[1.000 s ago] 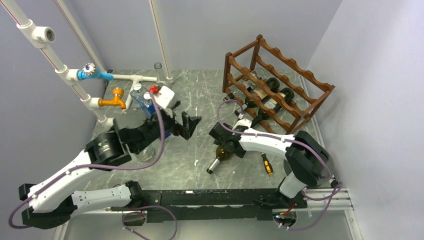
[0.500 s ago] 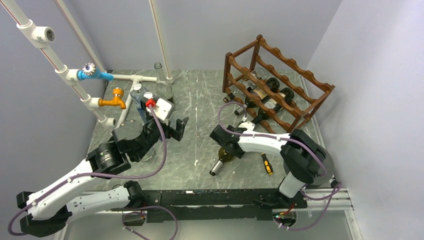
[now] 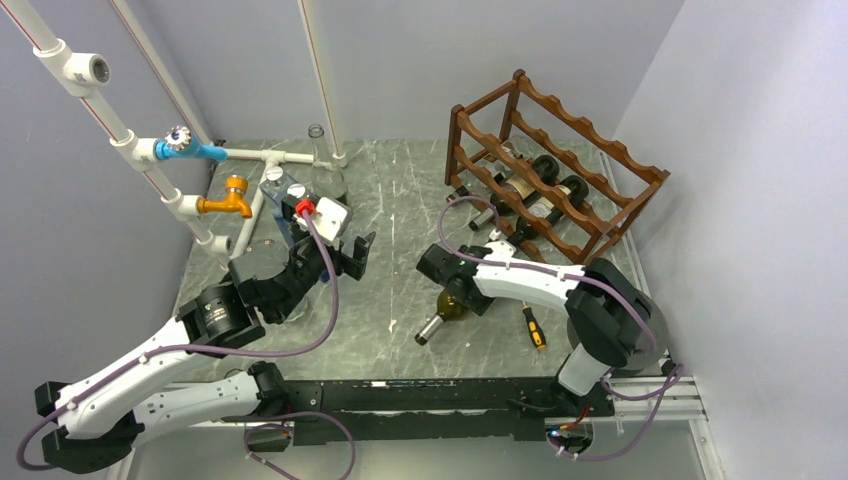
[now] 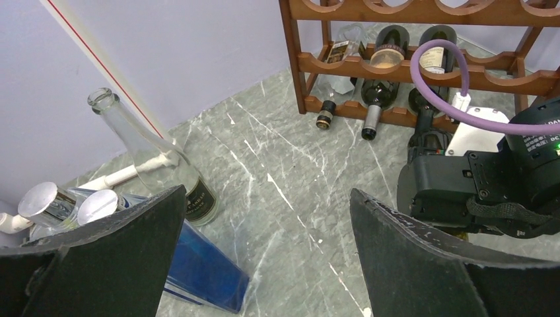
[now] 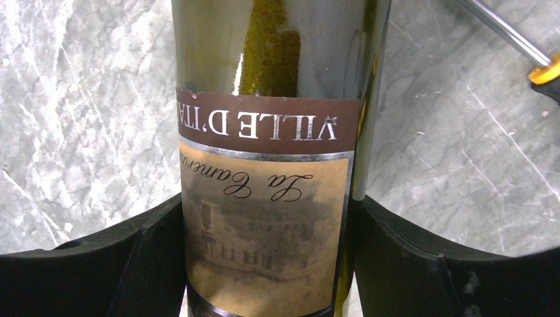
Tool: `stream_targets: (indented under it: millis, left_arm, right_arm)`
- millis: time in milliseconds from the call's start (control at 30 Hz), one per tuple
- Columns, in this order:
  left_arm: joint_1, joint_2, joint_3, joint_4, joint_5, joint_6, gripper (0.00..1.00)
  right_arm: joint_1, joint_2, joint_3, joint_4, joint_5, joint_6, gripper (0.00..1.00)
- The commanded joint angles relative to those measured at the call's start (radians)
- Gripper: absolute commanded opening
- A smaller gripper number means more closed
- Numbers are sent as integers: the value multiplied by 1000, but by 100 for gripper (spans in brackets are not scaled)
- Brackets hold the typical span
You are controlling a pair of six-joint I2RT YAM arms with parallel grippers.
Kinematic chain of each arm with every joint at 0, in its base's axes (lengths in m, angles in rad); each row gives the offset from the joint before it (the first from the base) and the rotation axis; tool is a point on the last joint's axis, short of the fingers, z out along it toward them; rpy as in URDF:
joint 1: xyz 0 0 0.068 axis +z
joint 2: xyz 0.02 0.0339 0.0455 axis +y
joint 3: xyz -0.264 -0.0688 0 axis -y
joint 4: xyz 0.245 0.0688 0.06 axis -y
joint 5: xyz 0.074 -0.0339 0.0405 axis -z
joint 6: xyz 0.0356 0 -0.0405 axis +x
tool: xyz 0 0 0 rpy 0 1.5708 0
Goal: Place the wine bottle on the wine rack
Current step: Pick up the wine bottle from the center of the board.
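The wine bottle is dark green with a tan and brown label. It lies on the marble tabletop with its neck pointing to the near left. My right gripper is down over its body. In the right wrist view both fingers press the labelled sides of the bottle, so the right gripper is shut on it. The wine rack, dark reddish-brown with wavy rails, stands at the back right and shows in the left wrist view too. My left gripper hangs wide open over the left half of the table with nothing in it.
Several bottles lie in the rack's lower tier. A yellow-handled screwdriver lies right of the held bottle. A clear glass bottle, a blue square bottle and white pipes with taps crowd the back left.
My right gripper has closed from wide open onto the bottle's body. My left arm has drawn back toward the left, away from the table's middle.
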Motion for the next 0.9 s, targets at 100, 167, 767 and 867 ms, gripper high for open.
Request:
stream_targets:
  millis: [100,167,767,867]
  left_arm:
    - [3,9,-4,37,-17,9,99]
    - [3,13,-2,35,-14,5,98]
    - [3,23,-3,30,-3,-11,99]
    - [3,23,-3,30,-3,-12,99]
  right_arm:
    - [20,-67,38,-184,133,145,0]
    - [20,-75,29,-214,150,179,0]
    - [-15,-234,-114,-161,212,81,0]
    - [-38,-248,-124,-142,208,50,0]
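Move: The right hand already holds the wine bottle around its label, neck towards the robot. From it the middle of the wine rack lies about 15 cm ahead and 18 cm to the right, some 7 cm higher; the nearest racked bottle about 12 cm ahead, 16 cm right, 3 cm up. The screwdriver lies about 9 cm back, 11 cm right and 5 cm down. From the left hand, the rack is roughly 20 cm ahead, 38 cm right and 25 cm below. Fingers keep their grip around the bottle's label while the right hand carries it sideways to the right, about 6 cm, towards the rack and the screwdriver. It draws back some 2 cm at first, then climbs about 2.5 cm as it goes on, its fingers tipping slightly forward-up, some 5 degrees, with an equally small clockwise turn. ##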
